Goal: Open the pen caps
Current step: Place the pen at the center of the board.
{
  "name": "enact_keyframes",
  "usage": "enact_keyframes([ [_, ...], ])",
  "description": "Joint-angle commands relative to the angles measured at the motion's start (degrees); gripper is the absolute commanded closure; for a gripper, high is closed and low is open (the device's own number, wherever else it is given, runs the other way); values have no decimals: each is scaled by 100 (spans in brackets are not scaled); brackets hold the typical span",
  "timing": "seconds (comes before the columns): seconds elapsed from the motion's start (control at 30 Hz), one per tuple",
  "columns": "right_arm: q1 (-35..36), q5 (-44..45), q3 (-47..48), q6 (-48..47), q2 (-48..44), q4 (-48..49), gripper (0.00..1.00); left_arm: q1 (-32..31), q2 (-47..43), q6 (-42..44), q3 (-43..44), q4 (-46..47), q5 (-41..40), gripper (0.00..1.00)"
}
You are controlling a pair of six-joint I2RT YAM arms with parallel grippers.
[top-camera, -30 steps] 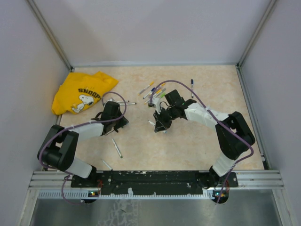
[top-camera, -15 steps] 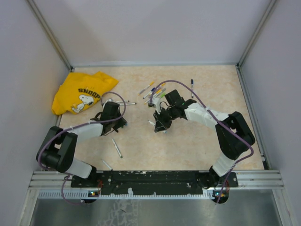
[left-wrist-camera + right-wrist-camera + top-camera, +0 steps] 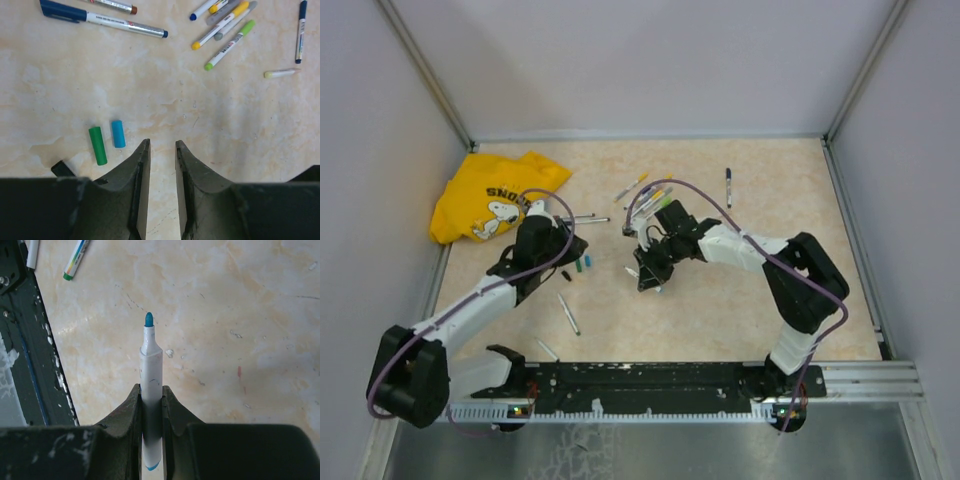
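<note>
Three loose pen caps lie on the table in the left wrist view: a green cap (image 3: 98, 145), a blue cap (image 3: 118, 133) and a black cap (image 3: 62, 168). My left gripper (image 3: 161, 144) hangs just right of them, open, with only bare table between its fingers. In the top view the green cap (image 3: 578, 268) and blue cap (image 3: 587, 262) lie beside the left gripper (image 3: 570, 252). My right gripper (image 3: 151, 387) is shut on a white pen barrel (image 3: 151, 365) whose bare blue tip (image 3: 149, 319) points away from the wrist. It hovers mid-table (image 3: 645, 275).
Several capped pens (image 3: 650, 195) lie in a cluster at the back; yellow and green caps (image 3: 227, 30) show there. A blue-capped pen (image 3: 102, 19) and a dark pen (image 3: 728, 186) lie apart. Two loose pens (image 3: 568, 313) rest near the front left. A yellow shirt (image 3: 495, 195) fills the back-left corner.
My left gripper has opened and pulled back, and the green and blue caps now lie uncovered on the table. The right gripper drifted slightly left, still holding the uncapped pen.
</note>
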Motion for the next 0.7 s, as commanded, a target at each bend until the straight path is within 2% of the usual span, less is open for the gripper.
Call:
enact_keyframes([
  [0.0, 435, 465, -86, 1082, -10, 946, 100, -16, -787, 452, -393, 111, -222, 66],
  [0.07, 710, 1209, -179, 1770, 2, 1322, 100, -13, -1238, 538, -609, 49, -457, 64],
  [0.13, 1119, 2356, -139, 2529, 66, 1444, 100, -16, -1839, 575, -862, 14, -643, 59],
  [0.2, 1602, 3435, 172, 3053, 286, 1188, 100, -10, -2392, 601, -1198, 43, -725, 52],
  [0.3, 2080, 4210, 854, 3431, 678, 609, 100, -13, -3213, 624, -1622, 189, -746, 46],
  [0.43, 2216, 4070, 1059, 3538, 997, 470, 100, -16, -4071, 704, -1913, 165, -679, 39],
  [0.6, 2215, 3971, 1252, 3490, 1255, 421, 100, -16, -4561, 719, -1933, -79, -621, 38],
  [0.67, 2215, 3981, 1276, 3427, 1316, 441, 87, -15, -4591, 693, -1903, -139, -585, 38],
])
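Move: The clear spot for the uncapped blue pen in my right hand lies about 9 cm to its left, 3 cm back and 6 cm lower. From that hand, the green-ended pen already laid down is 20 cm left and 6 back, and the blue cap 16 left and 9 ahead. My left hand is above the blue cap, which is about 9 cm down and 2 cm left; the spot is 12 cm back, 6 right and 9 below that hand. I sweep my right hand about 9 cm left, the blue pen still pinched, then sink 4 to 5 cm and draw back slightly towards the clear spot beside the green-ended pen. Its wrist turns some 25 degrees clockwise while the fingers tip further down. My empty left hand clears out, rising, backing and shifting left 5 to 7 cm each way, fingers opening wider and tilting up towards level. ##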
